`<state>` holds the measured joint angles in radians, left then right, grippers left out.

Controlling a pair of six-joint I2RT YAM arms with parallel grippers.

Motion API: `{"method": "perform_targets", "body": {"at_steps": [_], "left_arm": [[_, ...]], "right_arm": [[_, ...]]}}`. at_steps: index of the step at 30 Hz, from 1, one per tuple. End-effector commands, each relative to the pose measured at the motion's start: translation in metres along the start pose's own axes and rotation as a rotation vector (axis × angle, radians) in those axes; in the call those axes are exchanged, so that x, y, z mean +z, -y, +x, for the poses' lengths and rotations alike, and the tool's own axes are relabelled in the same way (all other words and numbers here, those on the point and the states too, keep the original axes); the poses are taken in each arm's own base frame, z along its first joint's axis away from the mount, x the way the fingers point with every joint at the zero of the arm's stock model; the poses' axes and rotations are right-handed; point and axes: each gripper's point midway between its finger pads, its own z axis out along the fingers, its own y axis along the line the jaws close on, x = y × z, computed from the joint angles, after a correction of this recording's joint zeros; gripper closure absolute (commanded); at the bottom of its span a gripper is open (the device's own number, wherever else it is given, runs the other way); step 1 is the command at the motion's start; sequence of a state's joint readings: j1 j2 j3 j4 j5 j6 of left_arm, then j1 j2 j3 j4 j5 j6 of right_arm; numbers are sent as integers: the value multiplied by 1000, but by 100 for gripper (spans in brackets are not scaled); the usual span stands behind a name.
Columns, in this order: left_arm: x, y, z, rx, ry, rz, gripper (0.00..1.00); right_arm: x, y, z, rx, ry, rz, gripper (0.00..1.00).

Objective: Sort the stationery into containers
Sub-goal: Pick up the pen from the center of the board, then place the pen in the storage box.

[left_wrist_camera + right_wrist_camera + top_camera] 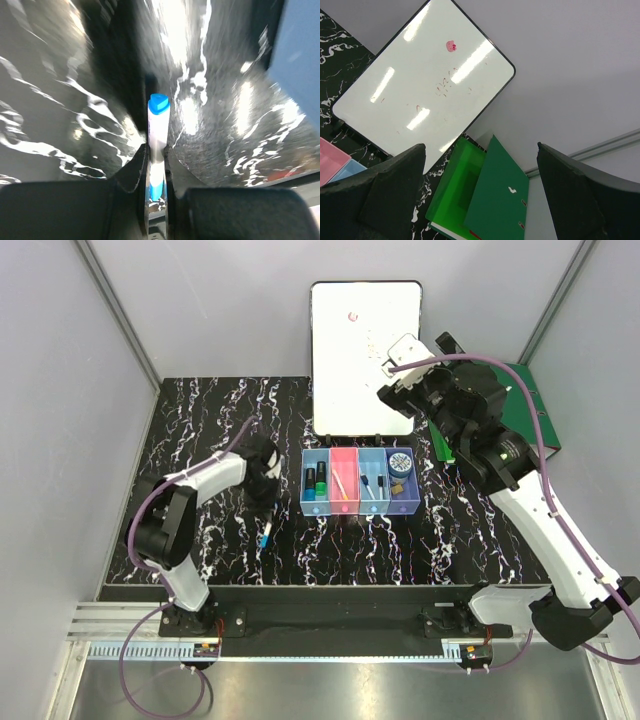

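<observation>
My left gripper (268,508) is shut on a slim white pen with a blue end (263,535), low over the black marbled table, left of the containers (360,508). In the left wrist view the pen (157,130) runs out between the fingers (135,167) of the left gripper (156,152), blue cap pointing away. The four joined bins hold a green-black marker (322,480), slim pens (342,485), a round blue tape roll (401,462) and a tan block (397,488). My right gripper (418,370) hangs high at the back right, open and empty; its fingers (395,185) frame the green binder.
A large white board (362,355) lies behind the bins; in the right wrist view the board (425,85) shows at the upper left. A green binder (545,420) lies at the back right under the right arm, and the binder (495,195) stands partly open. Grey walls close in the sides.
</observation>
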<state>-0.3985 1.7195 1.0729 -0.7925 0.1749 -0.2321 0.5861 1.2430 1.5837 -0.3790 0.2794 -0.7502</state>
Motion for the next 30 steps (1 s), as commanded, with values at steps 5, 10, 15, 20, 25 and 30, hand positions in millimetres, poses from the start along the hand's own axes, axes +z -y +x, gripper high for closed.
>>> {"method": "perform_targets", "body": {"at_steps": [5,10,15,20,25,30], "left_arm": [[-77,31,-68,64,250,131,100],[-124,49,-104,83,361,196,100],[-145,67,-129,72,406,265,100],[-137,95,-152,-3,356,383,100],[-125,125,-166,2,350,455,100],[-117,155,-170,28,343,489,100]], "right_arm": [[-4,12,-2,16,11,51,0],[-3,11,-1,7,8,48,0],[-2,10,-1,-1,10,46,0],[-2,11,1,-10,4,54,0],[-1,8,9,-16,-10,60,0],[-1,9,10,-16,-14,64,0]]}}
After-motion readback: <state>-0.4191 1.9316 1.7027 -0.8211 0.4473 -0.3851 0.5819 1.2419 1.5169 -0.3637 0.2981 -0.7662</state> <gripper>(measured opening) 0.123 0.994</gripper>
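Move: The pen is already pinched in my left hand, just clear of the table. The left blue compartment of the tray lies about 7 cm ahead and 10 cm to the right, roughly level with my fingers. Inside it are the black marker, some 6 cm ahead and 9 cm right of me, and the green marker, 7 cm ahead and 12 cm right; the pink compartment is 6 cm ahead, 17 cm right. From my right hand the blue compartment is about 20 cm left, 6 cm back and 43 cm below. I keep my pinch on the pen and lift it fast with my left hand, some 17 cm up while going forward about 13 cm. Then I arc right, over the far part of the left blue compartment, and sink about 5 cm; in all I go some 12 cm to the right. On the way my fingertips swing about 25 degrees out to the right. ##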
